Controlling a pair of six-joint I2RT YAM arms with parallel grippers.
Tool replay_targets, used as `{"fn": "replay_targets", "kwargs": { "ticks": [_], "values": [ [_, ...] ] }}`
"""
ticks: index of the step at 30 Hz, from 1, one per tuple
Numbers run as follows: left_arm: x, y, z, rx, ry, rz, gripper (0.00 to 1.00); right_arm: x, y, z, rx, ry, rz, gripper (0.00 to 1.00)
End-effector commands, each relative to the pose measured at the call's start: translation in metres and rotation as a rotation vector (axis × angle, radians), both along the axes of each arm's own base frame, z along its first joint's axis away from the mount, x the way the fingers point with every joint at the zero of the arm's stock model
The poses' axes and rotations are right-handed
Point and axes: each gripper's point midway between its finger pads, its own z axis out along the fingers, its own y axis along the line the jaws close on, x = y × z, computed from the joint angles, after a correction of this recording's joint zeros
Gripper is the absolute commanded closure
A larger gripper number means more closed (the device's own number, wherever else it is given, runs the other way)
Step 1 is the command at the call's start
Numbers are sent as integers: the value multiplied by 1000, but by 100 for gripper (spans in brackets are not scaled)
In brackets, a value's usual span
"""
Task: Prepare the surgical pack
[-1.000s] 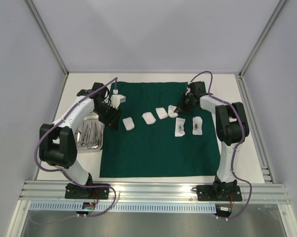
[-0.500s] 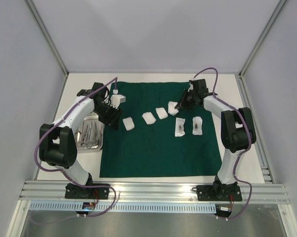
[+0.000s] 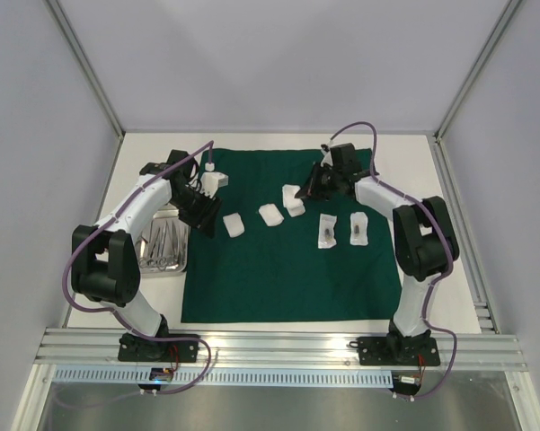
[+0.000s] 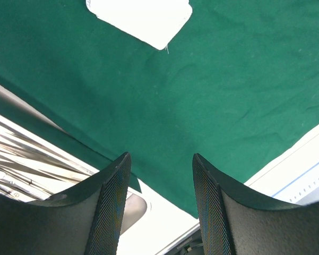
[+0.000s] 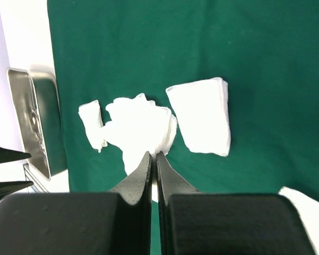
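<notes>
The dark green drape [image 3: 287, 269] lies flat on the table. On it sit a row of white gauze pads [image 3: 233, 224] [image 3: 270, 214]. My right gripper [image 3: 307, 187] is shut on one gauze pad [image 5: 140, 119], pinched at its edge and held just above the drape beside another pad [image 5: 201, 117]. At the drape's left edge, my left gripper [image 3: 202, 215] stands open over bare cloth with nothing between its fingers [image 4: 114, 202]; a gauze pad [image 4: 143, 18] lies ahead of it. The steel tray [image 3: 181, 260], left of the drape, holds the metal scissors and forceps [image 3: 164, 244].
Two more white pads [image 3: 328, 229] [image 3: 358, 227], each with a small dark item on it, lie on the right half of the drape. The small white box [image 3: 214, 182] near the drape's far left corner is the camera on my left arm's wrist. Metal frame posts and white walls surround the table.
My right gripper has carried its gauze pad leftward and a little farther back, to just behind the third pad of the row. The left arm has not moved.
</notes>
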Motion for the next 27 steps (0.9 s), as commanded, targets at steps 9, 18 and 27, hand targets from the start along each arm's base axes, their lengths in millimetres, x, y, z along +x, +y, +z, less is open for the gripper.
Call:
{"fn": "replay_targets", "kwargs": {
  "ticks": [9, 18, 27],
  "values": [
    [1, 0, 11, -1, -51, -8, 42, 19, -4, -45, -88, 54, 15, 97],
    [0, 0, 12, -3, -53, -10, 41, 18, -21, -31, -190, 5, 6, 64],
    [0, 0, 11, -3, -48, -10, 41, 19, -16, -53, -187, 52, 16, 54]
  ]
}}
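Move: The right hand, still pinching a gauze by its edge, has the second-nearest gauze of the row almost straight beneath it: level fore and aft, about 1 cm left, some 8 cm down. The next gauze lies about 7 cm left and 2 cm back of the hand, the near packet about 8 cm right and 6 cm back. From the idle left hand, the gauze aimed at is roughly 13 cm ahead, 22 cm right and 9 cm down. Downward about 6 cm, quickly and nearly straight, the right hand lowers its held gauze onto the gauze below. Near the bottom the fingers open to about half and let go, while the hand eases some 2.5 cm to the right at that low height and the wrist rolls roughly 10 degrees, bringing the fingers steeper. ##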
